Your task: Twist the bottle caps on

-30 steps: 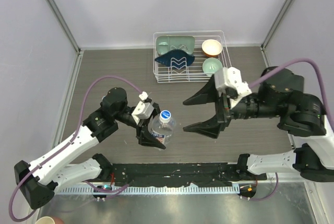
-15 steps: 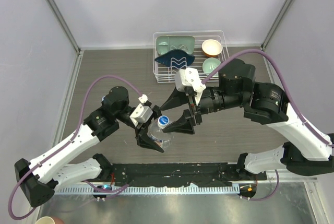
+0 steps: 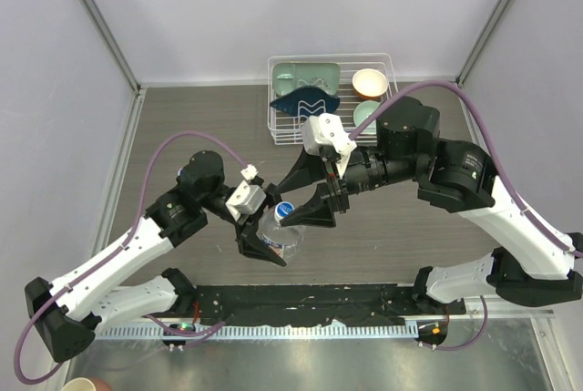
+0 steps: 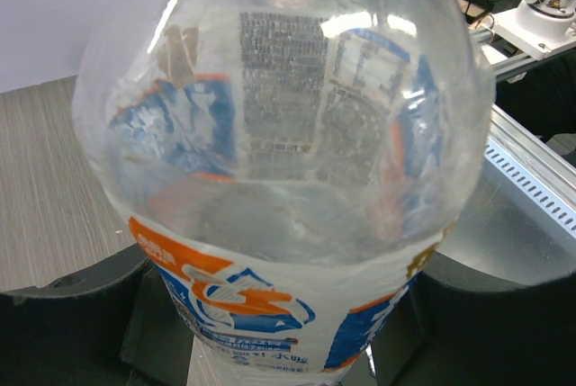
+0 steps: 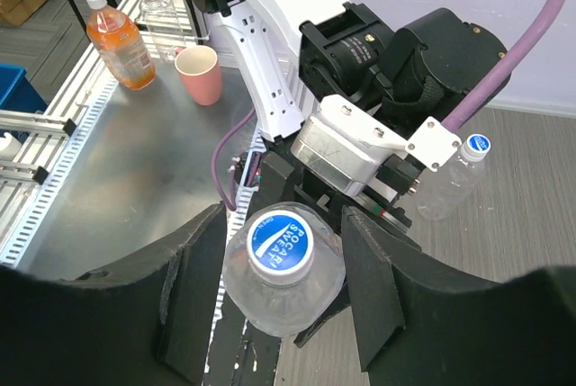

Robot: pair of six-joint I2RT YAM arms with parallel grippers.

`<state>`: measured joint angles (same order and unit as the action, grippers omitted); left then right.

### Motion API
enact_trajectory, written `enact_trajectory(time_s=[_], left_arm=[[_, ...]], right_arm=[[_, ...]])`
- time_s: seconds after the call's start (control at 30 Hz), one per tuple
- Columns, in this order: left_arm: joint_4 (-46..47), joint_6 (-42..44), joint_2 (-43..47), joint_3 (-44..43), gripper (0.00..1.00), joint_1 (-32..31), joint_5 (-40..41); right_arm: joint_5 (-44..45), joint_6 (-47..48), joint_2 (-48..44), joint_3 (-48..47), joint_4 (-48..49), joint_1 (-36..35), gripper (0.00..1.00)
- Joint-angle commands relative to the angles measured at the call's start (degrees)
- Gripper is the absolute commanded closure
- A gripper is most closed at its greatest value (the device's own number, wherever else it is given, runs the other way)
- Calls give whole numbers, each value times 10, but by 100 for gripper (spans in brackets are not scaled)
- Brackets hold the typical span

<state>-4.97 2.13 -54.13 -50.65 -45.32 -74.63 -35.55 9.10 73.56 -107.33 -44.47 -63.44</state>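
A clear bottle (image 3: 278,234) with a blue, orange and white label (image 4: 270,314) stands tilted off the table, and my left gripper (image 3: 264,243) (image 4: 279,323) is shut on its body. Its cap (image 3: 285,210) (image 5: 281,246), white with a blue top, sits on the neck. My right gripper (image 3: 290,205) (image 5: 283,235) reaches in from the right. Its jaws stand on either side of the cap with a gap on each side, so it is open. A second clear bottle (image 5: 450,179) with the same kind of cap (image 5: 477,144) stands on the table behind the left arm.
A white wire rack (image 3: 390,90) with bowls and a dark blue dish stands at the back of the table. In the right wrist view an orange drink bottle (image 5: 115,40) and a pink cup (image 5: 200,74) stand on the metal surface beyond the table's near edge.
My right arm has swung left from the table's right side and brought its fingers around the cap, with the jaws narrowing. The left gripper has kept hold of the bottle and shifted slightly.
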Motion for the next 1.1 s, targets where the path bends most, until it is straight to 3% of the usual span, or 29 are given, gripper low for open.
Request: enact_trajectory(time_s=[0.0, 0.23, 0.33, 0.57, 0.73, 0.93, 1.07], left_arm=[[25, -3, 12, -27, 100, -2, -5], [33, -5, 17, -25, 100, -1, 3], [43, -12, 18, -26, 100, 1, 12], [46, -18, 18, -30, 100, 8, 22], [64, -18, 23, -30, 100, 14, 33], [78, -30, 29, -37, 100, 22, 107], [97, -39, 38, -35, 100, 27, 221]], right_arm=[[-8, -4, 6, 3, 25, 7, 42], [-16, -8, 5, 8, 26, 12, 46], [-15, -9, 3, 15, 25, 12, 56], [-8, -14, 0, 30, 25, 13, 61], [14, -18, -7, 32, 21, 13, 75], [179, -45, 5, 65, -2, 14, 90], [281, -86, 5, 113, 26, 14, 98]])
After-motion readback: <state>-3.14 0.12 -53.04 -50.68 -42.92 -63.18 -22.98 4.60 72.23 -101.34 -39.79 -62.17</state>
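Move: The bottle cap is already between the right hand's open fingers, about 2 cm left and 1 cm below its hand point, with the held bottle's middle some 11 cm below that hand and 2 cm left. The other capped bottle stands roughly 24 cm left, 10 cm ahead and 20 cm lower. From the left hand, which holds the bottle, the cap is about 11 cm straight up. Right fingers pinch the cap, then both hands go about 4 cm forward, the right turning some 10 degrees clockwise. ##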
